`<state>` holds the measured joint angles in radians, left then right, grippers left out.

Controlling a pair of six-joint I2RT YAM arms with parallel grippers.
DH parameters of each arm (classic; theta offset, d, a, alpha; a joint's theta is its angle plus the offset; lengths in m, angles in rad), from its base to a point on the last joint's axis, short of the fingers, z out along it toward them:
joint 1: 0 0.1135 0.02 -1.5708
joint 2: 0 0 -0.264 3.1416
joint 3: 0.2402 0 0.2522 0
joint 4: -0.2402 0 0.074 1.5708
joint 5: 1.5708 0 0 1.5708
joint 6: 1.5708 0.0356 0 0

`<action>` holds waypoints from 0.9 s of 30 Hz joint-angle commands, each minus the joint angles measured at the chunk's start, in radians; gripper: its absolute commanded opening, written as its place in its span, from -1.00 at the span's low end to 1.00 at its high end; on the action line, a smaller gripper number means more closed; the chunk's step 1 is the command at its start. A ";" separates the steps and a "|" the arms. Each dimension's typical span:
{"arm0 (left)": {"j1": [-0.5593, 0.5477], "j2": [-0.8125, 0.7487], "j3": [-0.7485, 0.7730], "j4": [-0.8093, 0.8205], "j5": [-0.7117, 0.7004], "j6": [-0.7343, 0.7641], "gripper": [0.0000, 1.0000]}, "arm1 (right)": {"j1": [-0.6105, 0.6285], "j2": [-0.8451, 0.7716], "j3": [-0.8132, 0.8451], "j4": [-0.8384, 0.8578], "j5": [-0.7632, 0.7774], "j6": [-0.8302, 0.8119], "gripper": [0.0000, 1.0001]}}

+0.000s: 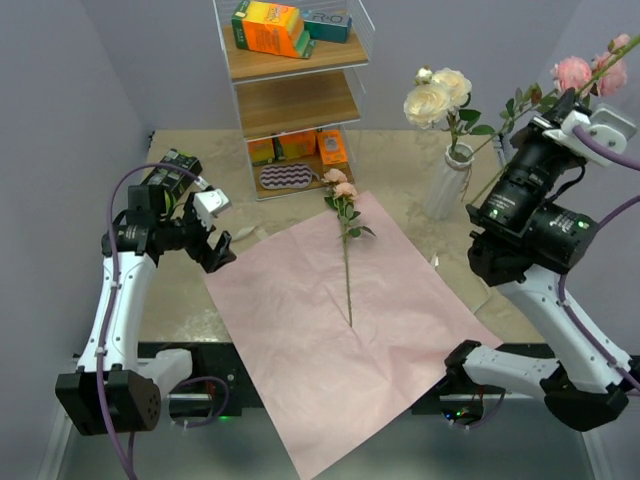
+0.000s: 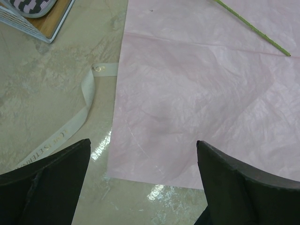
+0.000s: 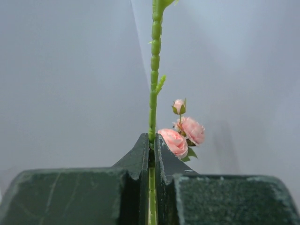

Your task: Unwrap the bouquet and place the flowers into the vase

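The bouquet's pink sheet (image 1: 330, 330) lies spread flat on the table. One of the flowers, a peach rose (image 1: 345, 190), rests on it, its stem end (image 2: 253, 30) showing in the left wrist view. The white ribbed vase (image 1: 448, 185) at the back right holds cream-white roses (image 1: 437, 95). My right gripper (image 1: 558, 104) is raised beside the vase and shut on the green stem (image 3: 153, 84) of a flower whose bloom is out of view; pink roses show behind the fingers. My left gripper (image 2: 143, 141) hangs open over the sheet's left edge, holding nothing.
A cream ribbon (image 2: 86, 101) lies loose on the table left of the sheet. A wire shelf (image 1: 295, 100) with coloured boxes stands at the back, and its lower basket (image 2: 33, 21) is near the left gripper. Grey walls enclose the table.
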<state>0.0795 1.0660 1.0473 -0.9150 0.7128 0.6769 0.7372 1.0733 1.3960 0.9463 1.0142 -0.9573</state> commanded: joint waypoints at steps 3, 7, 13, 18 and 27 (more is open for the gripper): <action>0.011 0.038 0.028 0.062 0.036 0.021 0.99 | -0.231 0.138 0.038 -0.066 -0.141 0.227 -1.00; 0.011 0.080 0.040 0.077 0.050 0.029 0.99 | -0.285 0.227 0.038 0.089 -0.170 0.200 -1.00; 0.017 0.150 0.088 0.088 0.074 0.052 0.99 | -0.314 0.375 0.096 0.292 -0.207 0.114 -1.00; 0.028 0.230 0.152 0.056 0.120 0.075 0.99 | -0.360 0.468 0.150 0.416 -0.215 0.068 -1.00; 0.032 0.325 0.232 0.022 0.137 0.110 0.99 | -0.415 0.547 0.133 0.601 -0.249 0.029 -1.00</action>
<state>0.1001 1.3579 1.2037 -0.8738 0.7986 0.7502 0.3447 1.6009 1.5070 1.2823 0.8017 -0.9031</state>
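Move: Ahead of the right hand, which already holds a pink rose by its stem, stands the vase, about 20 cm farther out, in line sideways, its middle nearly 50 cm below. Over it fan the flowers already in it: white roses about 13 cm ahead and 13 cm left of the hand, pink roses some 19 cm ahead and 16 cm right, both about 10 cm lower. From the idle, open left hand the vase lies roughly 19 cm ahead, 55 cm right and a little below. Carrying the pink rose out over the vase, the right hand sweeps about 15 cm forward, dipping some 4 cm, then nearly halts near the flowers already standing there. Its wrist turns clockwise by roughly 15 degrees, and the shut fingers keep their pinch on the stem. The left hand, open and empty, glides about 6 cm forward above the table and paper. ##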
